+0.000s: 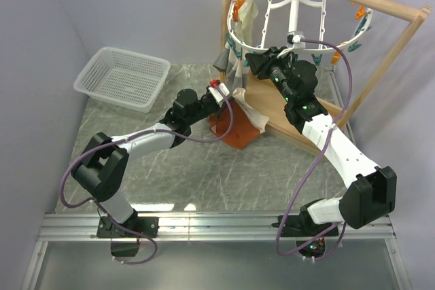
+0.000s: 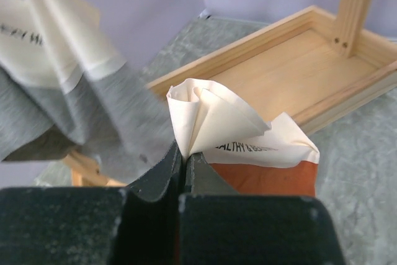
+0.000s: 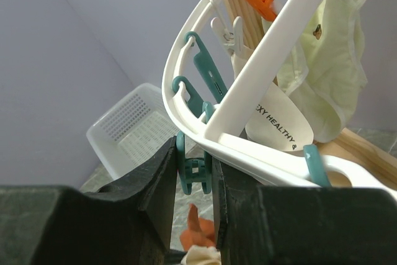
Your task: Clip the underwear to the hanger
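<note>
The rust-orange underwear (image 1: 234, 130) with a cream waistband hangs from my left gripper (image 1: 219, 94), which is shut on the bunched waistband (image 2: 208, 119) and holds it just above the table, below the hanger. The white oval hanger (image 1: 285, 11) with orange and teal pins hangs from the wooden rod. My right gripper (image 1: 255, 60) is at its lower rim (image 3: 260, 153), shut on a teal clothespin (image 3: 193, 166). A scrap of the underwear (image 3: 200, 234) shows right below that pin.
A grey cloth (image 2: 93, 116) and a cream cloth (image 3: 322, 72) hang clipped on the hanger. The wooden frame's base tray (image 2: 298, 60) lies right of the underwear. A white mesh basket (image 1: 122, 76) stands at the back left.
</note>
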`<state>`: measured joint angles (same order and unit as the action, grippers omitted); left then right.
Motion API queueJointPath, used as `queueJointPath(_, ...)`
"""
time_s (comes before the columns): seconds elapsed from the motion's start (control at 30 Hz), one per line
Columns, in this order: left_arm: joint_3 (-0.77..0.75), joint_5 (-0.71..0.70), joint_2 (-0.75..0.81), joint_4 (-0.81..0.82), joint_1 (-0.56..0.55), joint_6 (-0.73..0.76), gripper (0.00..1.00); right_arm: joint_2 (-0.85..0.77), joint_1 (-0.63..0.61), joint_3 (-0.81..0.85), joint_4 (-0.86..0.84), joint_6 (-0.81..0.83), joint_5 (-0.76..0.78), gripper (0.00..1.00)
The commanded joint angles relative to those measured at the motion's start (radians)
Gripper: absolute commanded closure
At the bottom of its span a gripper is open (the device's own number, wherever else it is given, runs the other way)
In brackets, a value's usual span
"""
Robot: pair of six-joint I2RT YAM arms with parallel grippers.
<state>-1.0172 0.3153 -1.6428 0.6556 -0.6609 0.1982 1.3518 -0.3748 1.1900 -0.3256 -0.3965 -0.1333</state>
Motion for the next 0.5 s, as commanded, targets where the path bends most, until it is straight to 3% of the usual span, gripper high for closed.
queueJointPath(0.0, -0.061, 0.031, 0.046, 0.081, -0.020, 0.014, 1.00, -0.017, 0.008, 0.023, -0.035, -0.024, -0.029, 1.00)
queueJointPath(0.2, -0.133, 0.002, 0.012, 0.116, -0.026, 0.013, 1.00, -0.022, 0.008, 0.020, -0.041, -0.025, -0.041, 1.00)
queueJointPath(0.47, -0.173, 0.077, -0.026, 0.154, 0.003, -0.048, 1.00, -0.022, 0.010, 0.019, -0.047, -0.027, -0.057, 1.00)
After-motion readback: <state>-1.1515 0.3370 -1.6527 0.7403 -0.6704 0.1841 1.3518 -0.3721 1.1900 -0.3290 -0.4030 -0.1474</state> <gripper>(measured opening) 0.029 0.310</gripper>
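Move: The green clip that the right gripper squeezes on the hanger's rim is the left hand's goal: about 4 cm ahead, 7 cm to its right and 13 cm above it. The grey underwear already hanging there is some 7 cm ahead, 1 cm to the right and 3 cm higher. The yellow-green underwear hangs roughly 18 cm ahead, 5 cm right and 12 cm up. For the right hand, the clip sits right between its fingers. Bring the left gripper up about 8 cm towards the green clip, easing slightly right first, and tip its fingers upward some 10 degrees. Keep the cream waistband of the brown underwear pinched in the shut fingers. Hold the right gripper still, keeping its grip on the clip. ##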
